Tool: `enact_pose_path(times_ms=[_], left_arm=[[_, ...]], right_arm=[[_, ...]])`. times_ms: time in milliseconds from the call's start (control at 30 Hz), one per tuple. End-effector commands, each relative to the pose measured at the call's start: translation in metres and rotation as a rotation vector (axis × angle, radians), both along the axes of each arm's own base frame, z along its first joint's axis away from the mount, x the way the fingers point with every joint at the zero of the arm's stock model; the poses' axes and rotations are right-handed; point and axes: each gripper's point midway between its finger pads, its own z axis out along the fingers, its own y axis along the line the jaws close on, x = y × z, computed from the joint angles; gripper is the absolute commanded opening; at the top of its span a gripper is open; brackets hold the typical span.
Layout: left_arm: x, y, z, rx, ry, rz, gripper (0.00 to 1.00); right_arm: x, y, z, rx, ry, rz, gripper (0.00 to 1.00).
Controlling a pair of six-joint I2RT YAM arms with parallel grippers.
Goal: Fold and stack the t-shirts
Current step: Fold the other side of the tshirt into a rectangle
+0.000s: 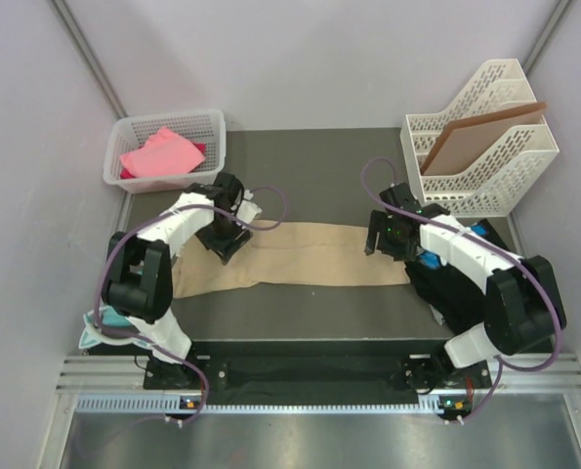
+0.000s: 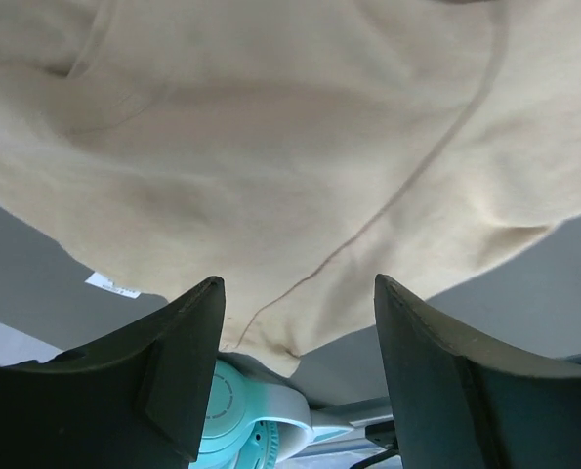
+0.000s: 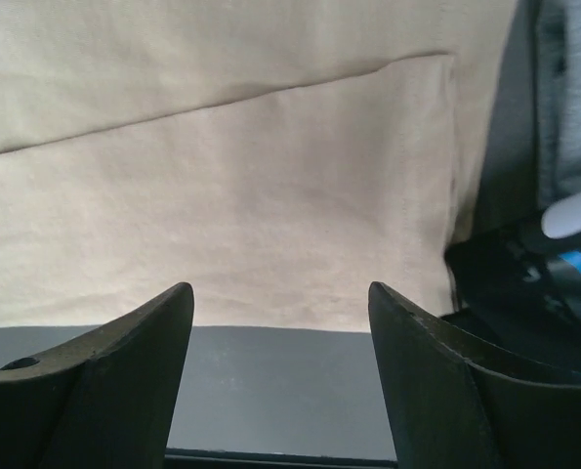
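Note:
A tan t-shirt (image 1: 310,256) lies folded into a long strip across the dark table. My left gripper (image 1: 222,244) hovers over its left end, open and holding nothing. In the left wrist view the tan cloth (image 2: 270,147) fills the top, with a small white label (image 2: 112,284) at its edge and my gripper (image 2: 298,283) open above it. My right gripper (image 1: 380,237) stands open over the strip's right end. The right wrist view shows the tan fold (image 3: 251,195) and bare table between the open gripper (image 3: 278,289). A pink t-shirt (image 1: 158,154) lies in a basket. Dark t-shirts (image 1: 441,288) lie under the right arm.
The white basket (image 1: 215,127) stands at the back left. A white file rack (image 1: 505,166) at the back right holds a flat brown board (image 1: 476,137). A teal round object (image 2: 227,410) shows under the left fingers, near the table's front left corner (image 1: 100,327).

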Motion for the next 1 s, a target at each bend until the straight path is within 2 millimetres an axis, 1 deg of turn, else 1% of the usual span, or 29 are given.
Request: enact_pose_path(times_ms=[0, 100, 133, 167, 200, 233, 267, 300, 367, 433, 467, 500, 533, 600, 667, 700, 733, 800, 833, 867, 900, 933, 967], left_arm=[[0.030, 0.020, 0.011, 0.008, -0.086, 0.105, 0.67], [0.025, 0.032, -0.001, 0.029, -0.061, 0.114, 0.67], [0.017, 0.038, -0.009, 0.043, -0.039, 0.118, 0.66], [0.014, 0.045, -0.012, 0.048, -0.035, 0.122, 0.67], [0.009, 0.050, -0.020, 0.055, -0.025, 0.127, 0.66], [0.007, 0.057, -0.025, 0.064, -0.019, 0.137, 0.67], [0.006, 0.060, -0.030, 0.067, -0.014, 0.143, 0.66], [0.000, 0.061, -0.038, 0.067, 0.001, 0.151, 0.67], [-0.004, 0.055, -0.052, 0.047, 0.033, 0.168, 0.65], [-0.007, 0.052, -0.062, 0.035, 0.065, 0.174, 0.64], [-0.008, 0.053, -0.063, 0.036, 0.068, 0.173, 0.63], [-0.010, 0.054, -0.065, 0.044, 0.071, 0.171, 0.64], [-0.006, 0.056, -0.065, 0.055, 0.052, 0.162, 0.64], [-0.008, 0.067, -0.069, 0.106, 0.049, 0.162, 0.64], [-0.008, 0.079, -0.073, 0.131, 0.053, 0.165, 0.64], [-0.012, 0.086, -0.076, 0.146, 0.065, 0.172, 0.63], [-0.013, 0.099, -0.077, 0.163, 0.067, 0.179, 0.63], [-0.013, 0.117, -0.078, 0.187, 0.062, 0.187, 0.63], [-0.016, 0.136, -0.077, 0.198, 0.072, 0.210, 0.63], [-0.016, 0.145, -0.077, 0.206, 0.075, 0.219, 0.63], [-0.012, 0.156, -0.074, 0.215, 0.069, 0.217, 0.63], [-0.014, 0.170, -0.073, 0.224, 0.070, 0.248, 0.63], [-0.013, 0.178, -0.071, 0.229, 0.066, 0.257, 0.63]], right_arm=[[0.026, 0.025, 0.008, 0.090, -0.063, 0.024, 0.71], [0.031, 0.030, -0.008, 0.088, -0.025, 0.034, 0.71], [0.031, 0.032, -0.012, 0.092, -0.014, 0.041, 0.71], [0.034, 0.034, -0.014, 0.092, -0.013, 0.041, 0.71], [0.035, 0.034, -0.023, 0.082, 0.008, 0.046, 0.70], [0.035, 0.035, -0.026, 0.079, 0.015, 0.047, 0.70], [0.037, 0.035, -0.028, 0.079, 0.018, 0.046, 0.70], [0.036, 0.040, -0.033, 0.095, 0.035, 0.059, 0.70], [0.039, 0.041, -0.034, 0.097, 0.035, 0.058, 0.70], [0.039, 0.042, -0.037, 0.096, 0.044, 0.057, 0.70], [0.039, 0.042, -0.037, 0.093, 0.044, 0.059, 0.70], [0.039, 0.040, -0.037, 0.086, 0.045, 0.061, 0.70], [0.039, 0.040, -0.037, 0.085, 0.046, 0.061, 0.70], [0.041, 0.040, -0.035, 0.084, 0.037, 0.064, 0.70], [0.042, 0.041, -0.035, 0.083, 0.039, 0.066, 0.70], [0.043, 0.041, -0.035, 0.085, 0.039, 0.065, 0.70], [0.043, 0.041, -0.035, 0.083, 0.041, 0.066, 0.70], [0.045, 0.042, -0.035, 0.082, 0.040, 0.071, 0.69], [0.045, 0.042, -0.034, 0.081, 0.040, 0.072, 0.69], [0.046, 0.042, -0.035, 0.080, 0.041, 0.073, 0.69], [0.046, 0.043, -0.034, 0.080, 0.041, 0.077, 0.70], [0.046, 0.043, -0.034, 0.080, 0.041, 0.077, 0.70], [0.046, 0.043, -0.034, 0.083, 0.041, 0.078, 0.70]])
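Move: The left hand hovers about 5 cm over the folded t-shirt; the shirt's left end lies some 14 cm to its left, level with it. The laundry basket stands about 28 cm ahead and 17 cm left, the headphones roughly 19 cm back and 29 cm left. From the right hand, also about 5 cm up, the shirt's right end is around 7 cm right and 3 cm ahead; the black bag lies some 25 cm right, 7 cm back. The left hand, fingers staying open, travels left over the t-shirt towards its left end while sinking about 5 cm until both fingertips rest on the cloth, pauses, then drags the cloth some 3 cm farther left, with a slight counter-clockwise turn. The right hand, also open, comes down about 5 cm onto the shirt just inside its right end, drifting some 3 cm left and 3 cm forward, and stays low with its fingertips on the cloth. ##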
